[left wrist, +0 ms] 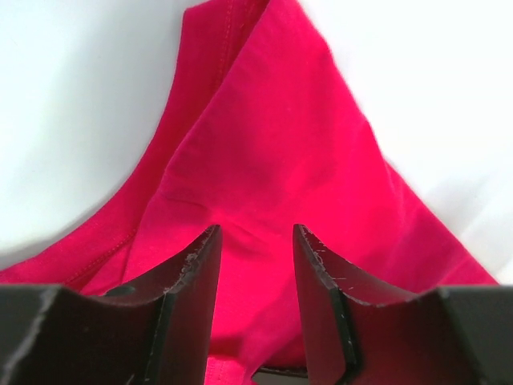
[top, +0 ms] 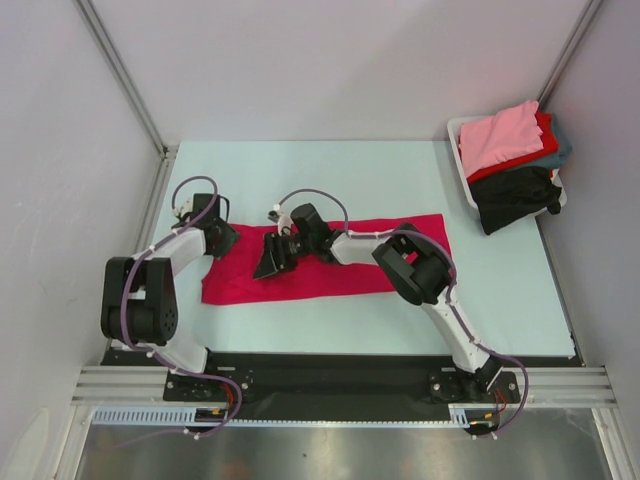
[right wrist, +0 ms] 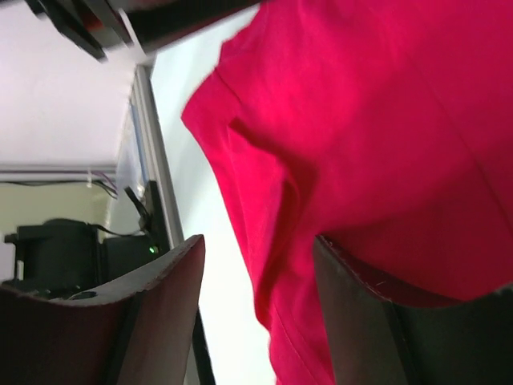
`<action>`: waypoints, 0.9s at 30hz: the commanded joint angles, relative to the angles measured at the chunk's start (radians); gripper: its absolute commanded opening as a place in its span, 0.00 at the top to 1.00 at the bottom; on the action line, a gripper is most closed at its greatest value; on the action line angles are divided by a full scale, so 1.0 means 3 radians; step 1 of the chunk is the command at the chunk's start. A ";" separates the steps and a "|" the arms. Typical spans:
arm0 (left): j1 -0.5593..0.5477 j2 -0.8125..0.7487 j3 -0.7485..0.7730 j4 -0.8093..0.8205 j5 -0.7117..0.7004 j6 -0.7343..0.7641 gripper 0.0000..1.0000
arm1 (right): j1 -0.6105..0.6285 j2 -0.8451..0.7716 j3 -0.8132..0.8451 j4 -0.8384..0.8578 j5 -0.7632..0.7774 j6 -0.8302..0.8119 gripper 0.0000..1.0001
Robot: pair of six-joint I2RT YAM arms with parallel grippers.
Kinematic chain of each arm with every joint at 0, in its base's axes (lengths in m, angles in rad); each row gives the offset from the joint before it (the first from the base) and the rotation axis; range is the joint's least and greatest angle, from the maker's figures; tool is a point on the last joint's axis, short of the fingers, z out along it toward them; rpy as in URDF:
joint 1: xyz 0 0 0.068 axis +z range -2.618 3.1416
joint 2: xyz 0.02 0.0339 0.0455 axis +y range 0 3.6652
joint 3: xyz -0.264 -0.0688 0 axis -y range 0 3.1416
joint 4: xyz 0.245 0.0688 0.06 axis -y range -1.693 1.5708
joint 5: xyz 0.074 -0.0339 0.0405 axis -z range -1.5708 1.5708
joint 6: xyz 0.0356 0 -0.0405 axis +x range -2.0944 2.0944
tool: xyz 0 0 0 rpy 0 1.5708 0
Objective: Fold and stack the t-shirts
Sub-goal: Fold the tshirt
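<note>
A crimson-magenta t-shirt [top: 340,255] lies flat as a long band across the middle of the table. My left gripper [top: 222,240] sits low over its left end. In the left wrist view the left gripper [left wrist: 256,228] is open, its fingers [left wrist: 192,273] apart with the shirt's cloth [left wrist: 272,144] rising in a soft ridge between them. My right gripper [top: 270,262] hovers over the shirt left of centre, pointing left. The right gripper [right wrist: 258,241] is open in its wrist view, a folded edge of the shirt [right wrist: 337,128] hanging between the fingers.
A white bin [top: 460,150] at the back right holds more t-shirts: light pink [top: 500,135] on top, red [top: 545,125], grey-teal [top: 558,150] and black [top: 512,195] spilling over its front. A metal frame rail [top: 160,180] borders the table's left side.
</note>
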 commanded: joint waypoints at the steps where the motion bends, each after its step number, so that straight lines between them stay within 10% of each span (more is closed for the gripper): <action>1: -0.0009 0.0063 0.0029 0.0058 0.0043 0.0038 0.53 | 0.0059 0.0117 0.0174 0.0373 0.0007 0.0303 0.38; 27: -0.0024 -0.0090 -0.0006 0.0099 -0.0090 0.0161 0.52 | 0.0294 -0.0919 -0.0603 0.0134 0.0062 -0.0023 0.39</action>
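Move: The right hand is low over the left part of the t-shirt. The near hem it sweeps towards lies about 7 cm back, 4 cm left and 3 cm below it. The shirt's near-left corner is some 13 cm left and 7 cm back, and the left gripper is about 8 cm left and 6 cm ahead. For the left hand, the shirt patch to hold is straight below, roughly 3 cm down. Sweep the right gripper back along the shirt towards the near hem, fingers half open and pointing left. Reach a few centimetres left at first, then draw it about 10 cm back, swinging the wrist some 10 degrees counter-clockwise, and lift about 3 cm at the end. Meanwhile lower the left gripper 2 cm and press its half-open fingertips on the shirt's far-left part. ##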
